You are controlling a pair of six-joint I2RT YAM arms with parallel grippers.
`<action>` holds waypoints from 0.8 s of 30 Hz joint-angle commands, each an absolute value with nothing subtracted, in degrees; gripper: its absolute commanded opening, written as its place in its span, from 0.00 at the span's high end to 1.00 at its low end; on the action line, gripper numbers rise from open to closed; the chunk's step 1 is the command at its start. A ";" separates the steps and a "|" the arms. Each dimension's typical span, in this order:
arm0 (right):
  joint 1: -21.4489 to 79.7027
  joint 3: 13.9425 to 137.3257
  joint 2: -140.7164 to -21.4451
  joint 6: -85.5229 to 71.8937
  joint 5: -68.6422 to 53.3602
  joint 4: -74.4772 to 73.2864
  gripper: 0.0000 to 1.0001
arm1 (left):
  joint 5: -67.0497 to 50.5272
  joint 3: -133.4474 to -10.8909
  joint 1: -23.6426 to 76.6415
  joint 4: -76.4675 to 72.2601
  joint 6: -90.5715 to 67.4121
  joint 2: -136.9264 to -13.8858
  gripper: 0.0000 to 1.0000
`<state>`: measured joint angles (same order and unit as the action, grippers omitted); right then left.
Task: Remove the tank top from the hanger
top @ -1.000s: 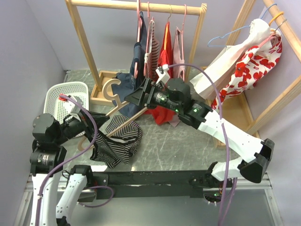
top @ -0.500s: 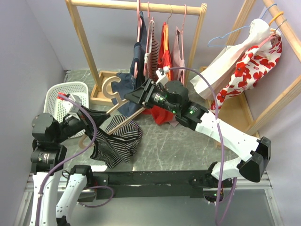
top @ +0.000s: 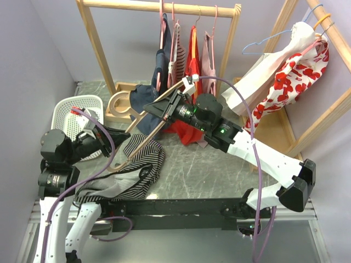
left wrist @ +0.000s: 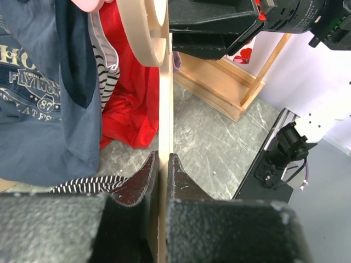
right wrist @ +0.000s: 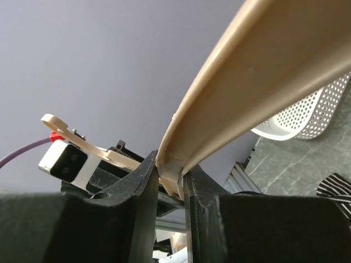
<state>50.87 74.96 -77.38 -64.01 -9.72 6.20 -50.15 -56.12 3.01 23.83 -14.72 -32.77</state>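
Observation:
A wooden hanger (top: 148,123) is held aslant between both grippers, its hook (top: 118,103) to the upper left. My right gripper (top: 160,112) is shut on its upper arm (right wrist: 247,82). My left gripper (top: 108,145) is shut on its lower bar (left wrist: 164,98). The black-and-white striped tank top (top: 137,167) lies crumpled on the table below the hanger's low end. I cannot tell whether a strap still catches the hanger. A strip of it shows in the left wrist view (left wrist: 82,183) and in the right wrist view (right wrist: 337,189).
A white basket (top: 71,118) stands at the left. A wooden rack (top: 159,8) behind carries navy, striped, red and pink garments. A second rack at the right holds a red-flowered garment (top: 293,79). A red garment (left wrist: 129,98) hangs low behind the hanger.
Both grippers have raised and tilted the hanger, its hook moving up and left. The striped tank top has slid lower and spread toward the near left.

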 commanded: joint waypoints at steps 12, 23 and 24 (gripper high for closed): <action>53.96 73.83 -71.38 -48.44 3.31 0.35 1.00 | -26.81 -60.20 2.81 26.80 -13.72 -34.36 0.21; 55.02 73.21 -60.56 -39.12 26.85 -9.48 1.00 | -30.05 -60.55 2.81 33.21 -11.52 -38.23 0.04; 55.02 72.95 -59.69 -38.76 28.63 -10.10 1.00 | -31.80 -60.82 2.81 34.53 -11.43 -38.93 0.04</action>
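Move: The tank top is already off and lies on the table about 5 cm ahead of and 5 cm left of the left hand, some 35 cm below it. From the right hand it is level fore-and-aft, about 16 cm left and 40 cm down. The hanger, held by both hands, has its middle about 2 cm back and 2 cm left of the right hand; the red dress hangs some 22 cm ahead and 12 cm right of that hand, about 15 cm lower. The left fingers open wide and let go of the bare hanger while that hand draws off some 7 cm forward and to the left, turning about 20 degrees counter-clockwise and sinking a couple of centimetres at the end. The right hand keeps its pinch on the hanger, dips about 2 cm, then carries it some 8 cm to the right, away from the left hand, rising back to its height and turning about 20 degrees clockwise with a roll, so that the hanger swings in front of the hanging clothes. ##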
